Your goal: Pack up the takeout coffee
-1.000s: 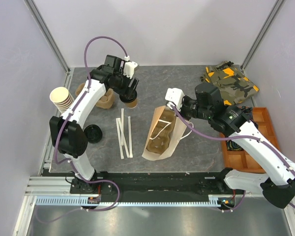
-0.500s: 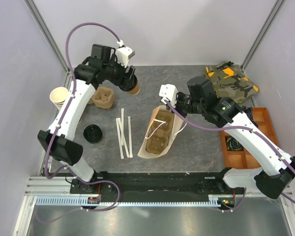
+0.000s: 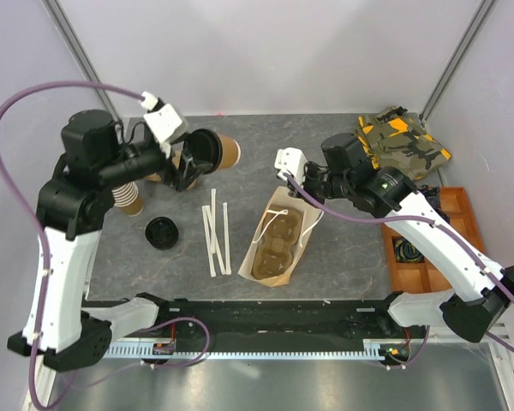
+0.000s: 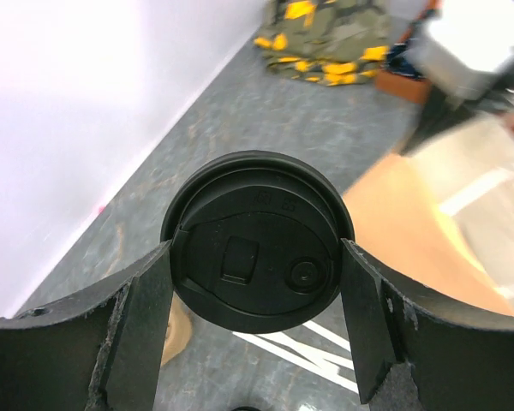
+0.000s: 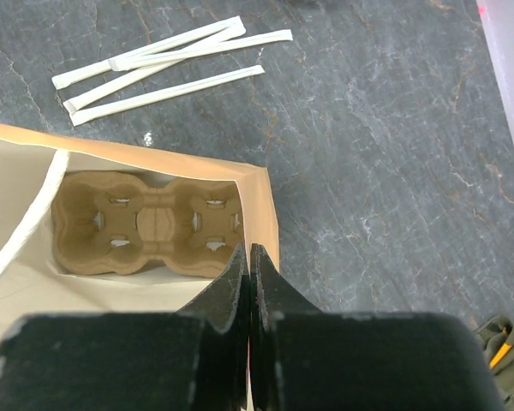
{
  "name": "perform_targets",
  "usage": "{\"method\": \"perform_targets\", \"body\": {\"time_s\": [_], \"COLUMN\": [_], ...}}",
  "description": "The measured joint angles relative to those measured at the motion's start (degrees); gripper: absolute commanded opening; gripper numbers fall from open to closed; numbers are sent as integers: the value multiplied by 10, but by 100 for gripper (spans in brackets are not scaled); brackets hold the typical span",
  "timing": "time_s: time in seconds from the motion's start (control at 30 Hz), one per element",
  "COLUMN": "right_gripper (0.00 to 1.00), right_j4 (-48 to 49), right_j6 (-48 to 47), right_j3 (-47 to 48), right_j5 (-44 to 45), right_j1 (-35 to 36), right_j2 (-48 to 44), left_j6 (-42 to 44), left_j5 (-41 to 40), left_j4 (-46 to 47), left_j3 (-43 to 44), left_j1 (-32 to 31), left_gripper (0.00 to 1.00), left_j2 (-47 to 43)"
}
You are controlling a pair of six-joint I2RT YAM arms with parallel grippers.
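The takeout coffee (image 3: 226, 151), a brown paper cup with a black lid (image 4: 255, 240), hangs tilted on its side above the back left of the table. My left gripper (image 3: 199, 163) is shut on it. In the left wrist view the lid faces the camera and the fingers (image 4: 146, 300) press on both its sides. The paper bag (image 3: 301, 233) lies open at the centre with a cardboard cup carrier (image 5: 146, 224) inside. My right gripper (image 5: 250, 253) is shut on the bag's rim (image 5: 265, 205), and in the top view this gripper (image 3: 294, 187) is at the bag's far end.
Four wrapped straws (image 3: 216, 231) lie left of the bag, and a loose black lid (image 3: 162, 231) lies further left. A stack of brown cups (image 3: 128, 199) stands behind my left arm. A camouflage cloth (image 3: 401, 141) is at the back right, and an orange tray (image 3: 428, 248) is at the right edge.
My left arm has risen and swung left, lifting the coffee and tipping it sideways. My right gripper has barely moved, and the bag looks much as before.
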Motion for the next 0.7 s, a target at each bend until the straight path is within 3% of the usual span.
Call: {"method": "perform_targets", "body": {"time_s": [0.23, 0.47, 0.7], "right_gripper": [0, 0, 0], "right_j4": [-1, -12, -33], "right_j6": [12, 22, 35], "right_j3": [0, 28, 60], "right_j5": [-6, -11, -14], "right_j1": [0, -1, -4], "right_j2": [15, 55, 82], "left_j6": [53, 70, 71], "left_j5": [103, 181, 180], "left_j4": [-49, -75, -86], "left_j3": [-20, 29, 73], "left_j1": [-1, -22, -145], "left_gripper": [42, 40, 40], "left_j2": [-72, -49, -10]}}
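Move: The left hand already holds the lidded coffee cup high up. The cup tray in the open bag lies about 15 cm to its right, 6 cm back and some 42 cm below. The straws lie nearly under this hand, about 3 cm back, 2 cm left and 45 cm down; the loose lid is some 17 cm left and 3 cm back, equally low. From the right hand, pinching the bag's far rim, the tray is about 6 cm back, 3 cm left and 26 cm below. The left hand keeps its grip on the cup at the lid end and draws it back towards its own base by about 12 cm, staying high, then drifts some 6 cm right towards the bag as it turns about 30 degrees clockwise, so that the cup's bottom ends up pointing almost straight right. Meanwhile the right hand stays shut on the bag's rim, easing it a couple of centimetres down and to the left and forward while tipping slightly downward. ##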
